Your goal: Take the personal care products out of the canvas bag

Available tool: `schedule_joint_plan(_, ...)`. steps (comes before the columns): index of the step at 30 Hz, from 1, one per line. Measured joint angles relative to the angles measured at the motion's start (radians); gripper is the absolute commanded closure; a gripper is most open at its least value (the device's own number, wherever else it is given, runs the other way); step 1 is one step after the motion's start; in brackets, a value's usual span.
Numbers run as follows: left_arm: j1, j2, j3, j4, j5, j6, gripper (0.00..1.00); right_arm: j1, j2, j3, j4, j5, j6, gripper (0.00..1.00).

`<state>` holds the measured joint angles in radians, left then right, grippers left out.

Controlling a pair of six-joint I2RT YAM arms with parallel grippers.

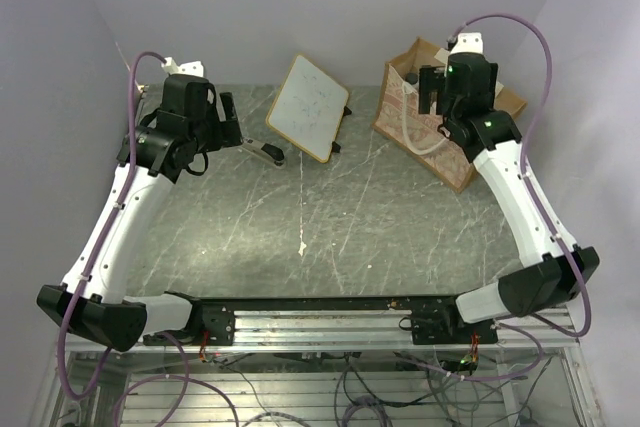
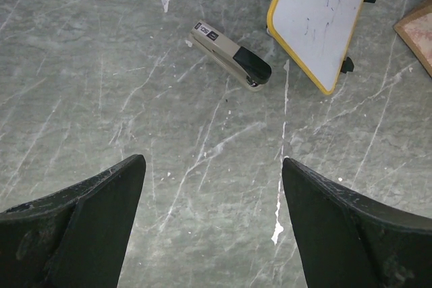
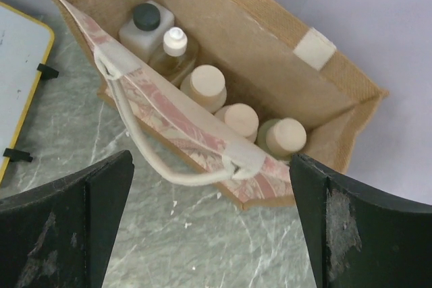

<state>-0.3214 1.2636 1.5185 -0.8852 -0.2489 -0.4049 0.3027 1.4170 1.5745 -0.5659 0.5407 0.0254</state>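
The brown canvas bag stands at the back right of the table, its mouth open upward. Inside it the personal care products stand in a row: a white bottle with a dark cap, a slim amber bottle with a white cap, and three bottles with round cream caps. My right gripper hangs open above the bag's near wall and rope handle, holding nothing. My left gripper is open over bare table at the back left.
A white board with a yellow wooden frame lies at the back middle. A small black-and-silver stapler rests on the marble top between the left gripper and the board. Walls close in behind and on both sides.
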Motion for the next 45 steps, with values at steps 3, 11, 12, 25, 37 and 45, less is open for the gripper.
schedule_joint_plan(3, 0.000, 0.001, 0.000, 0.000, 0.016, -0.015, 0.07, -0.025, 0.052, 0.032, 0.022, -0.071, -0.029, 0.00)
schedule_joint_plan(11, 0.002, 0.005, -0.001, 0.000, 0.074, -0.054, 0.07, -0.074, 0.294, 0.196, 0.038, -0.318, -0.011, 0.04)
schedule_joint_plan(12, 0.002, 0.006, -0.001, 0.000, 0.081, -0.058, 0.07, -0.080, 0.335, 0.232, 0.035, -0.343, -0.005, 0.06)
schedule_joint_plan(25, 0.002, 0.031, -0.001, -0.003, 0.126, -0.076, 0.07, -0.100, 0.710, 0.575, -0.072, -0.510, -0.009, 0.50)
schedule_joint_plan(37, 0.005, 0.034, -0.001, -0.011, 0.142, -0.090, 0.07, -0.113, 0.768, 0.644, -0.137, -0.603, -0.026, 1.00)
schedule_joint_plan(45, 0.005, 0.002, 0.001, -0.011, 0.168, -0.109, 0.07, -0.105, 0.658, 0.507, -0.160, -0.711, -0.015, 1.00)
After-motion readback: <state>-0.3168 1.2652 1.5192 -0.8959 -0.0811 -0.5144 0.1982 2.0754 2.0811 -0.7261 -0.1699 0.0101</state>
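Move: Ahead and to the left of the open right hand, about 16 cm forward, 8 cm left and 14 cm below, is the canvas bag's near rim by its left corner. The black-capped bottle stands inside, roughly 3 cm beyond that spot and 2 cm to its right; the handle loop hangs about 7 cm nearer and 4 cm right of it. The whiteboard is some 20 cm ahead and 29 cm left of the right hand. From the left hand, the rim spot lies about 24 cm ahead, 43 cm right. Reaching forward some 16 cm while sinking about 14 and swinging left, the right hand drives at the bag's near rim, tips down, turns counter-clockwise and shuts its wide-open fingers, pinching the canvas between the left corner and the handle. Keeping hold, it then draws back about 4 cm and a little farther left. The free left hand drifts some 3 cm right, rolling slightly. ##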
